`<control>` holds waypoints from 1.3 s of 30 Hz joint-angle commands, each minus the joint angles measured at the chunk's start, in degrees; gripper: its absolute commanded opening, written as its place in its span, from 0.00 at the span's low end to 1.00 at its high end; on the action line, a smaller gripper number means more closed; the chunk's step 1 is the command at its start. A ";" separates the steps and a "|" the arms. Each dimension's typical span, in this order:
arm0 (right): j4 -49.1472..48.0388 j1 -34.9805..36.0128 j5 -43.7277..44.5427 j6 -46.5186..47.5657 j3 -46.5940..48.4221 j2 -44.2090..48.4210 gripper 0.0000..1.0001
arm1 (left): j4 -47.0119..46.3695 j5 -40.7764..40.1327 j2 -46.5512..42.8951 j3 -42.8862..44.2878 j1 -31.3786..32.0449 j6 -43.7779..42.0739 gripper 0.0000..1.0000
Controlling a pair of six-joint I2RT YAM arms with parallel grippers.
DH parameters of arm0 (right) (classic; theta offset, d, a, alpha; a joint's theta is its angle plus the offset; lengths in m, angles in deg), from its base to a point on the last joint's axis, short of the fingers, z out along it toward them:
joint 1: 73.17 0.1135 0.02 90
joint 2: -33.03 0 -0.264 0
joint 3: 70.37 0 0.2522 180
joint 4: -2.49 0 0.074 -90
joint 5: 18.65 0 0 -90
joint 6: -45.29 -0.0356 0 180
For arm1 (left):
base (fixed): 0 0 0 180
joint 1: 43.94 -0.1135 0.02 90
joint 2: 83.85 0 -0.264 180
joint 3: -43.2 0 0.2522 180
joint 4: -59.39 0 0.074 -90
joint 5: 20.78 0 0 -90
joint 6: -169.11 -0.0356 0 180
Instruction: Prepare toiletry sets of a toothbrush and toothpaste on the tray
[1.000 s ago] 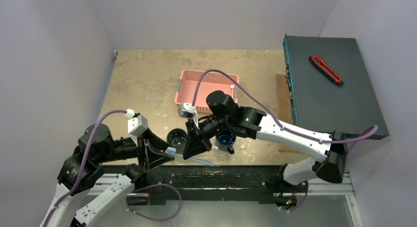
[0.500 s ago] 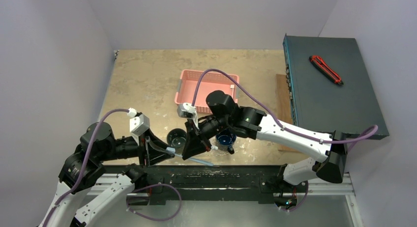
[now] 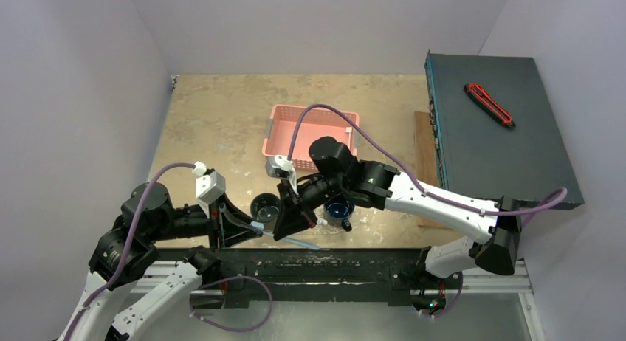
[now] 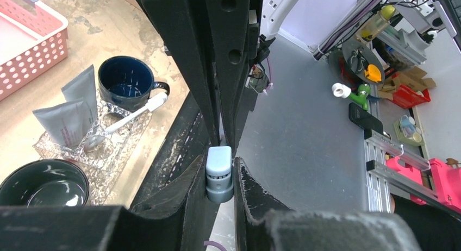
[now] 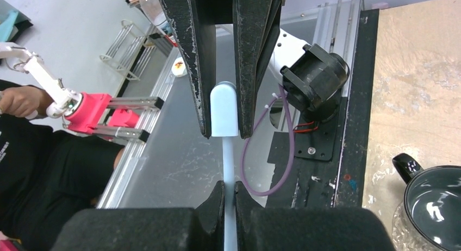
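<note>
A pale blue toothbrush (image 3: 295, 241) hangs over the table's near edge, held at the head and partway along the handle. My left gripper (image 3: 247, 229) (image 4: 219, 169) is shut on its grey-white capped head (image 4: 219, 172). My right gripper (image 3: 289, 226) (image 5: 229, 188) is shut on its thin handle (image 5: 228, 164). In the left wrist view, the see-through tray (image 4: 111, 153) lies by the table edge. It carries two silver-grey toothpaste tubes (image 4: 81, 88) (image 4: 65, 123) and a white toothbrush (image 4: 130, 118).
A dark blue mug (image 4: 128, 82) (image 3: 339, 208) stands beside the tray, and a second dark mug (image 4: 43, 183) (image 3: 264, 205) at its other end. The pink basket (image 3: 310, 131) sits further back. At the right is a dark box (image 3: 494, 134) with a red cutter (image 3: 489, 105) on it.
My left gripper has closed onto the capped head of the toothbrush. The right gripper has kept its hold on the handle, and both arms have barely moved.
</note>
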 commanded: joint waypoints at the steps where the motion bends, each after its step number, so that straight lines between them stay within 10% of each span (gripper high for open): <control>1: -1.04 0.33 3.16 0.65 1.87 1.18 0.11 | -2.50 1.23 -0.28 -0.27 -0.33 -0.19 0.00; 6: 1.03 0.26 9.50 1.18 2.50 2.35 0.39 | 0.20 -2.55 -1.12 0.59 -0.33 -0.21 0.00; 14: 1.87 0.15 28.60 -1.66 1.57 7.20 0.52 | 4.85 -6.39 -2.42 1.30 -0.33 0.64 0.00; 39: 4.29 -1.21 58.97 -7.23 -1.14 9.18 0.57 | 6.55 -26.37 0.40 1.02 6.03 7.43 0.00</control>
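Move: The left hand grips the light-blue toothbrush by its head. From this hand the tray's middle lies about 8 cm ahead, 10 cm right and some 14 cm below; the green mug is about 9 cm ahead and 3 cm right, the toothpaste tubes 12 cm ahead and 9 cm right, the white toothbrush 8 cm ahead and 13 cm right. From the right hand, gripping the handle, the tray is 10 cm ahead, 5 cm right; the pink basket 32 cm ahead, 7 cm right. The right fingers open and let go of the light-blue toothbrush's handle, and that hand draws away forward about 14 cm and a little right, towards the basket, turning some 55 degrees clockwise. The left fingers keep their pinch on the head while the hand eases forward, down and left, nearly 3 cm each way, turning counter-clockwise about 15 degrees to swing the handle towards the tray. ##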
